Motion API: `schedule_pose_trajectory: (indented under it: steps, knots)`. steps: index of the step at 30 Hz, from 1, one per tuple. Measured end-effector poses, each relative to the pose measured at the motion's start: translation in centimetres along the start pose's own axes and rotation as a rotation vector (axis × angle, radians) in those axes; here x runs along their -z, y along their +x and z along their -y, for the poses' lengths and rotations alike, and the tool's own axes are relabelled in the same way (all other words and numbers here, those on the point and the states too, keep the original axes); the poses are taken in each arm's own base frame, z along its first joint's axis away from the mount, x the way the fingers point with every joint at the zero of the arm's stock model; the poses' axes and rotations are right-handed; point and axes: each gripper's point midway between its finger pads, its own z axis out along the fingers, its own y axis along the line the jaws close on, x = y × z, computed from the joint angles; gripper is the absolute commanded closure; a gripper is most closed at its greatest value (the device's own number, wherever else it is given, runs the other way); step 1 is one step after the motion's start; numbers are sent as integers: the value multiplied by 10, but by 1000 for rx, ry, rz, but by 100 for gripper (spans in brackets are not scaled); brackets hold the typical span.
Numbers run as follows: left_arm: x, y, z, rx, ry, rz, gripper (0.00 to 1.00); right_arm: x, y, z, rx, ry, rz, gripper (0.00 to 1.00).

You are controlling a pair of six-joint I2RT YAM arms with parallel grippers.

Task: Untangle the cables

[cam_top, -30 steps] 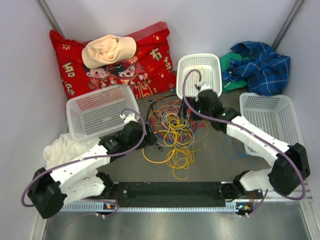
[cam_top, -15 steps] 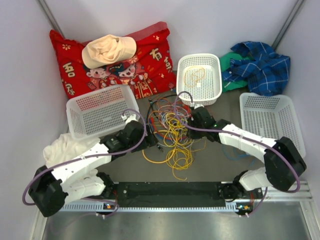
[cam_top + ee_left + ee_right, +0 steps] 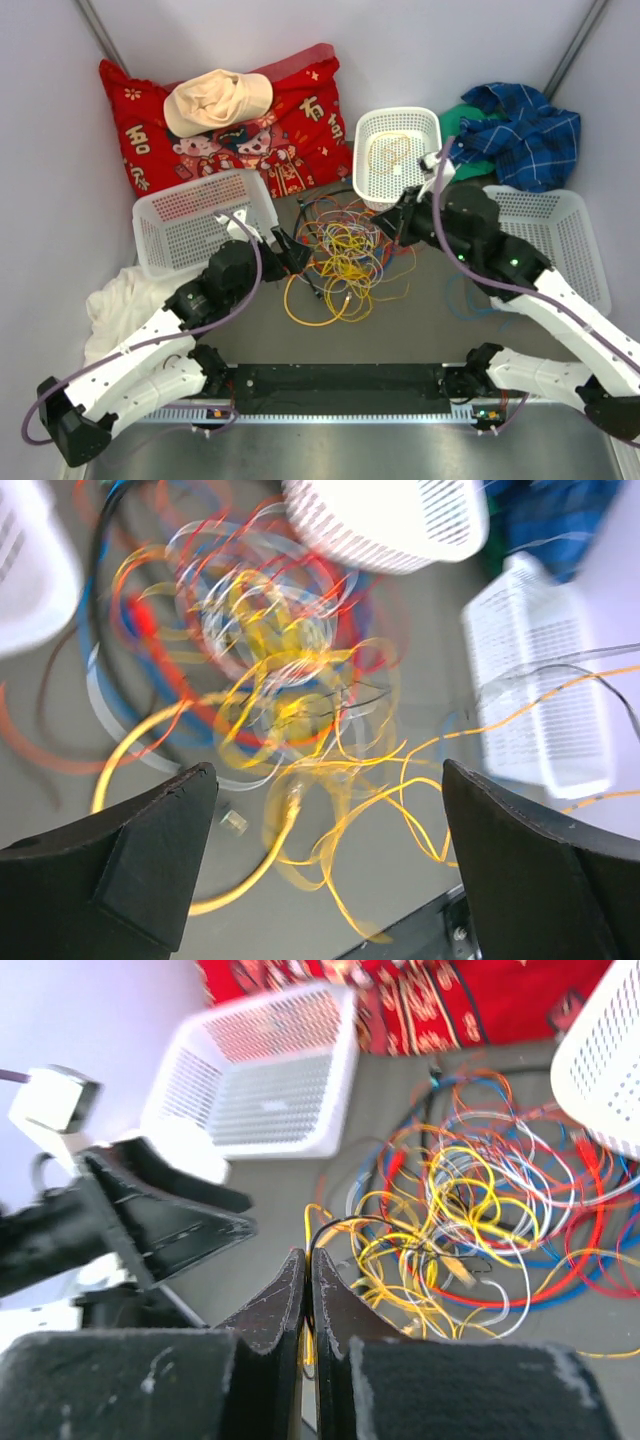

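The cables (image 3: 345,260) lie as a tangle of yellow, red, blue, white, orange and black wires on the grey table between the arms. My right gripper (image 3: 386,226) sits at the tangle's right edge. In the right wrist view its jaws (image 3: 307,1256) are pressed together on a thin black cable and a yellow one that run out to the tangle (image 3: 490,1220). My left gripper (image 3: 284,250) hovers at the tangle's left edge, open, with nothing between its fingers (image 3: 328,772); blurred cables (image 3: 270,670) lie below it.
A white basket (image 3: 200,225) stands left. A smaller basket (image 3: 432,150) at the back holds a yellow cable (image 3: 392,152). A third basket (image 3: 545,240) stands right. A red pillow (image 3: 300,120), beige cloth (image 3: 215,100), plaid cloth (image 3: 520,135) and white cloth (image 3: 125,295) lie around.
My right gripper came down to the tangle, shut on cables and pulled them up. The left arm shifted and its gripper rose.
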Motion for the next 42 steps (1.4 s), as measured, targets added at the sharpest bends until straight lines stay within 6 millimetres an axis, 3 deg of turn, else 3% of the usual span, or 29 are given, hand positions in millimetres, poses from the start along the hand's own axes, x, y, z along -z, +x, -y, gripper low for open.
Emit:
schedule_pose_trajectory:
  steps: [5, 9, 14, 17, 21, 25, 27, 30, 31, 34, 37, 38, 39, 40, 42]
  knots:
    - [3, -26, 37, -27, 169, 104, 1, 29, -30, -18, -6, -49, 62, 100]
    - [8, -40, 65, -56, 320, 179, 4, 35, -26, -23, -24, -65, 28, 100]
    - [7, -40, 102, -99, 512, 190, 11, 43, -25, -32, -48, -97, -5, 100]
    - [-2, -22, 119, -126, 613, 122, 14, 48, -31, -39, -59, -120, 3, 100]
    - [-10, 25, 136, -178, 707, -20, 16, 53, -37, -44, -68, -138, 9, 100]
    - [-10, 69, 145, -255, 752, -120, 19, 53, -36, -48, -76, -153, -2, 100]
    - [-15, 80, 142, -277, 743, -141, 23, 53, -34, -49, -83, -160, -12, 100]
    - [-26, 82, 136, -288, 704, -133, 43, 53, -33, -51, -89, -170, -21, 100]
    - [-30, 81, 134, -292, 687, -123, 55, 53, -32, -52, -92, -173, -23, 100]
    - [-38, 72, 132, -292, 641, -73, 68, 54, -32, -52, -93, -175, -26, 100]
    - [-43, 57, 131, -295, 600, -9, 100, 56, -32, -53, -95, -179, -25, 100]
    - [-44, 51, 132, -299, 586, 12, 100, 57, -33, -53, -95, -183, -23, 100]
    - [-44, 46, 133, -305, 576, 30, 100, 58, -33, -54, -95, -185, -22, 94]
    - [-44, 39, 134, -312, 561, 51, 100, 61, -33, -54, -95, -187, -19, 61]
    - [-42, 22, 137, -322, 524, 86, 100, 66, -33, -52, -93, -182, -15, 34]
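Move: The left hand, wide open, has the lifted yellow cable about 15 cm to its right, roughly 1 cm back and a couple of centimetres higher. That stretch hangs some 9 cm below the shut right fingers, about 2 cm to their left and 1 cm back. From the left hand, the cable pile lies about 5 cm ahead, 13 cm right and 15 cm down; the white basket is about 27 cm ahead, 25 cm right and 13 cm down. The left hand, still open, rises about 9 cm and swings some 15 cm right in an arc that dips back down and draws about 5 cm back before easing forward again, its fingers turning clockwise up to about 40 degrees and levelling, then shuts on the yellow cable hanging between the right hand and the pile and starts to lift. Meanwhile the right hand keeps its pinch on the cable's lifted part while easing up about 7 cm and back 5 cm, away from the pile, and only at the very end begins to open, once the left fingers are shut. ##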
